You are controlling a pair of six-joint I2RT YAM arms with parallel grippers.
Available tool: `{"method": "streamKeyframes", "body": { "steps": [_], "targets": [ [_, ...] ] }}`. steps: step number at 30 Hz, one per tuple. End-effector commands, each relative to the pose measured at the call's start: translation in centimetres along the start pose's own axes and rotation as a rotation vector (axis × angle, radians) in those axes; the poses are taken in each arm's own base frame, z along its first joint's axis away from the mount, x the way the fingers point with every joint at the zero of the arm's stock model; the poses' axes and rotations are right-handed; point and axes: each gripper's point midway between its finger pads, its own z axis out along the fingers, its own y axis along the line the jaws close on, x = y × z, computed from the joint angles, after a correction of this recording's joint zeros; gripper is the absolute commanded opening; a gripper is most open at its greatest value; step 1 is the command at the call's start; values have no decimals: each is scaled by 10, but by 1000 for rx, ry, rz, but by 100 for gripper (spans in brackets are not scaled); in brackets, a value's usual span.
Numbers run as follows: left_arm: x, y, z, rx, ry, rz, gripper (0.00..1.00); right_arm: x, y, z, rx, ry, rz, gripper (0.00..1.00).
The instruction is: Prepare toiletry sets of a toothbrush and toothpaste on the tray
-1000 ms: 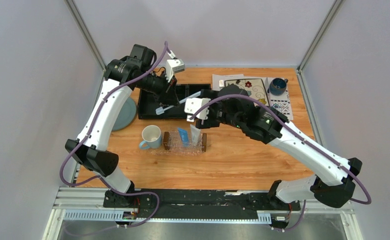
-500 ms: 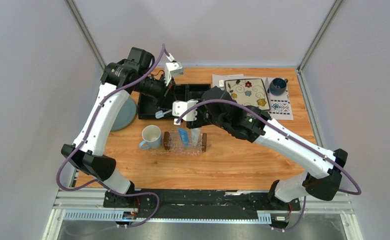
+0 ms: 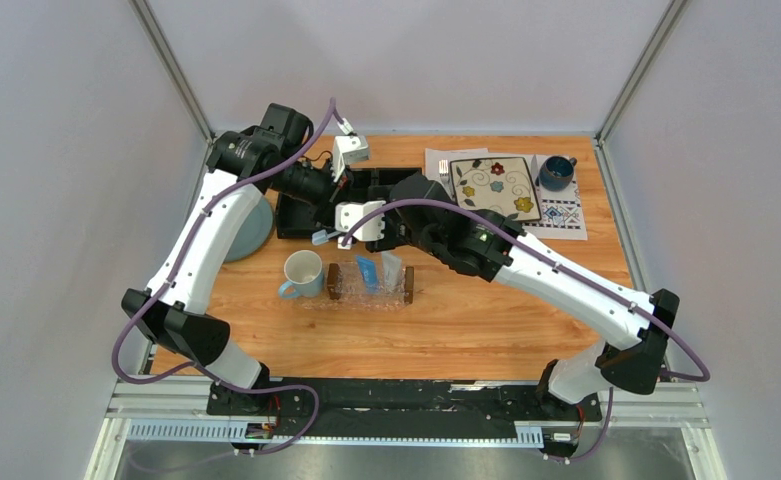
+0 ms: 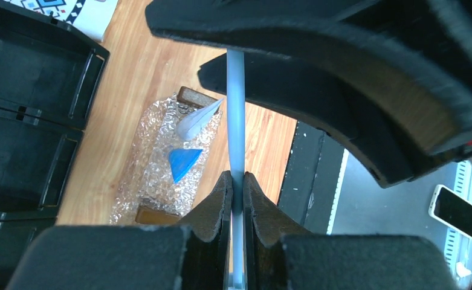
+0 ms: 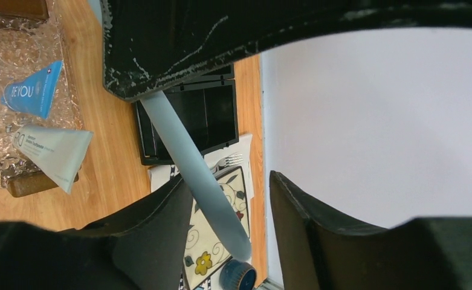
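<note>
In the left wrist view my left gripper [image 4: 237,188] is shut on the pale blue handle of the toothbrush [image 4: 236,109], held in the air above the table. From above, the left gripper [image 3: 337,196] holds it over the black organizer, with the white head [image 3: 318,237] sticking out to the left. My right gripper [image 5: 233,211] is open around the free end of the toothbrush [image 5: 200,178], which lies against one finger [image 5: 155,226]. The clear tray [image 3: 346,290] holds a blue toothpaste tube [image 3: 367,272] and a white toothpaste tube [image 3: 391,268].
A light blue mug [image 3: 303,272] stands just left of the tray. The black organizer [image 3: 294,208] sits behind it, with a grey plate [image 3: 253,225] further left. A floral plate [image 3: 496,185] and a dark blue mug [image 3: 556,172] stand at the back right.
My right arm has moved slightly left beside the toothbrush, and its jaws have narrowed around the handle. The left gripper has shifted the toothbrush slightly toward the front of the table.
</note>
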Motion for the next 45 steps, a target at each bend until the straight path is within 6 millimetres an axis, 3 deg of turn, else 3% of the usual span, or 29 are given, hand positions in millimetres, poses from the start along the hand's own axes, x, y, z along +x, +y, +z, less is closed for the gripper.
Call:
{"method": "streamKeyframes", "body": {
  "steps": [1,8,9,12,18,24,28,29,32,37,38,40,41,45],
  "targets": [
    [34,-62,-22,133,106,-145,0,-12,-14,2,58,-27,4,49],
    [34,-65,-24,135,102,-132,2,-7,-9,5,47,-8,-3,23],
    [33,-66,-25,134,98,-129,12,-8,-8,5,46,-8,-1,22],
    [27,-63,-27,108,81,-110,28,-6,-7,3,37,-7,8,18],
    [0,-42,-40,-44,-19,-52,48,-3,-1,-1,15,-6,46,16],
    [-41,-16,-79,-225,-248,-8,64,1,13,-3,-34,-6,131,16],
    [-55,-1,-105,-286,-406,-40,68,3,21,-4,-85,-13,209,16],
    [-66,-2,-115,-306,-467,-17,69,1,23,-4,-105,-23,246,16],
    [-72,1,-125,-320,-552,-19,70,-3,25,-5,-146,-40,322,16],
    [-71,-4,-123,-294,-623,-15,71,-14,14,-7,-186,-69,485,15],
    [-78,-12,-130,-307,-667,17,71,-14,12,-5,-192,-68,517,15],
    [-75,-3,-129,-349,-702,-8,71,-22,10,-6,-218,-96,603,16],
    [-83,-12,-137,-359,-755,26,71,-27,2,-6,-221,-121,639,16],
    [-81,-7,-139,-401,-824,12,72,-35,-9,-5,-214,-137,728,16]
  ]
}}
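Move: The left hand holds the toothbrush near its head, the handle running to the right and somewhat forward between the right gripper's open fingers, about 6 cm right and 5 cm ahead. From the right hand, the toothbrush's middle lies about 4 cm left, 2 cm back and 2 cm down. Some 28 cm below that hand, the clear tray with both toothpastes is 3 cm back and 5 cm left; the black organizer is 13 cm ahead and 10 cm left. Sinking about 2 cm, the right hand closes its fingers on the toothbrush handle near the butt end. The left fingers then open wide and let go, and that hand draws off up and to the left, about 10 cm up, turning some 30 degrees. The right hand keeps its pinch, dips slightly and comes back up, its fingers tipping down and its left side rising. ##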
